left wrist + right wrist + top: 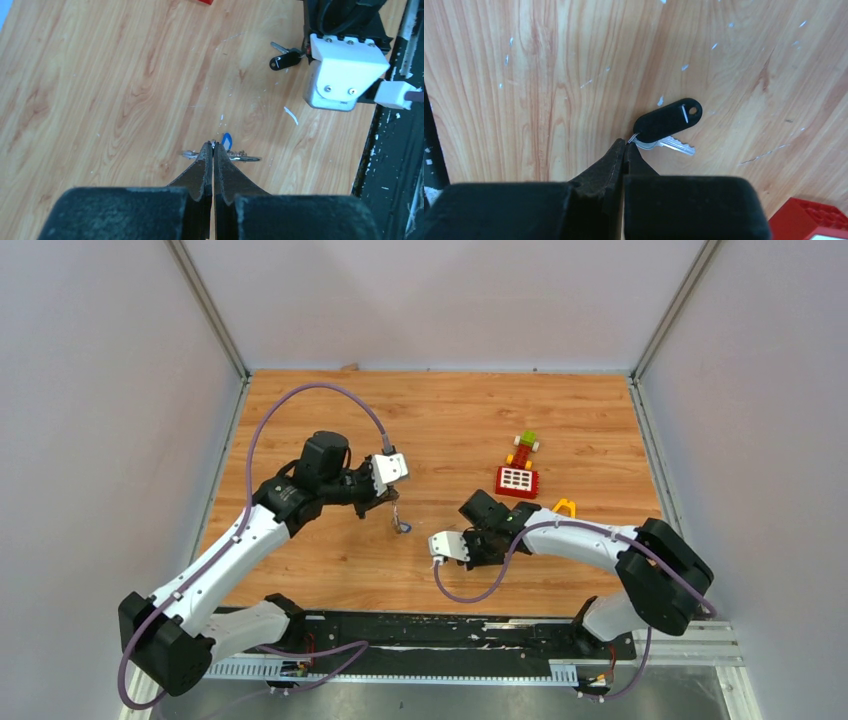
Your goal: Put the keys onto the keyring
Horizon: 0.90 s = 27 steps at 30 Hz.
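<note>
My left gripper (213,145) is shut on the keyring (246,159), a thin silver wire ring that sticks out on both sides of the fingertips. Its blue tag (227,140) stands just beyond them. In the top view the ring and tag (402,527) hang below the left gripper (392,504), above the wooden table. The key (667,120) is all silver, with a separate black plastic tag beside it. My right gripper (625,142) is shut, its tips pinching the thin wire loop at the key's end. The left wrist view shows that key (284,60) beside the right wrist camera (344,75).
A red toy block with a white grid (517,480) lies right of centre, with green and yellow blocks (525,445) behind it. A yellow triangular frame (565,506) sits by the right forearm. A black rail (440,630) runs along the near edge. Walls close in both sides.
</note>
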Each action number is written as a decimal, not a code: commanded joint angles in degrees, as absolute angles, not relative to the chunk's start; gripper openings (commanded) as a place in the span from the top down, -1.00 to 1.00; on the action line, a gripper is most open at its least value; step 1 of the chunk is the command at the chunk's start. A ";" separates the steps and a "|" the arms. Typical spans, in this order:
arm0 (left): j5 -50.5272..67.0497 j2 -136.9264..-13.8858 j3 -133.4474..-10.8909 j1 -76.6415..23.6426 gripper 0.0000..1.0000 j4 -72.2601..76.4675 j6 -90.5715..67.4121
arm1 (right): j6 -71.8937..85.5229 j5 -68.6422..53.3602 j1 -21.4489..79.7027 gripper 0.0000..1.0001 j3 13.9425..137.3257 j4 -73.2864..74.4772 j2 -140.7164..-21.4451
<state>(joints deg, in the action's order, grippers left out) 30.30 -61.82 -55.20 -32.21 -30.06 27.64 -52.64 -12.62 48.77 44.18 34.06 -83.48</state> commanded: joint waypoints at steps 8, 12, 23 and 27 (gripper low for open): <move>27.56 -60.50 -57.29 -31.90 1.00 -28.83 29.51 | -54.74 -8.78 50.33 0.90 44.05 28.99 -86.13; 28.24 -61.27 -57.35 -31.90 1.00 -28.84 30.02 | -53.79 -8.47 50.26 0.73 43.76 29.25 -84.71; 35.12 -61.63 -56.92 -31.89 1.00 -27.79 30.60 | -51.18 -11.70 47.69 0.06 45.81 30.99 -75.66; 41.27 -61.05 -55.58 -31.90 1.00 -25.03 30.38 | -47.90 -21.87 42.98 0.02 49.87 31.90 -71.03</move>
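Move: The right gripper, just above the table, still pinches the black-fob key by its small ring; the key's middle lies about 3 cm ahead and 1 cm left, 1 cm lower. The red block stands some 16 cm ahead and 7 cm right of the hand, the yellow triangle 6 cm ahead and 14 cm right. The keyring hangs from the left gripper, roughly 18 cm left, 4 cm ahead and 14 cm up. From the left hand, the black-fob key lies about 17 cm right, 3 cm back, 20 cm below. Keeping low over the wood, the right hand first eases forward and left by 1 to 2 cm with the black-fob key's small ring still between its fingertips, then spreads the fingers to about half open and lets go of the key. Still opening, it lifts away some 4 cm with a slight further drift forward, tilting by roughly 10 degrees in all, while the left hand keeps its shut grip on the keyring nearly in place. ##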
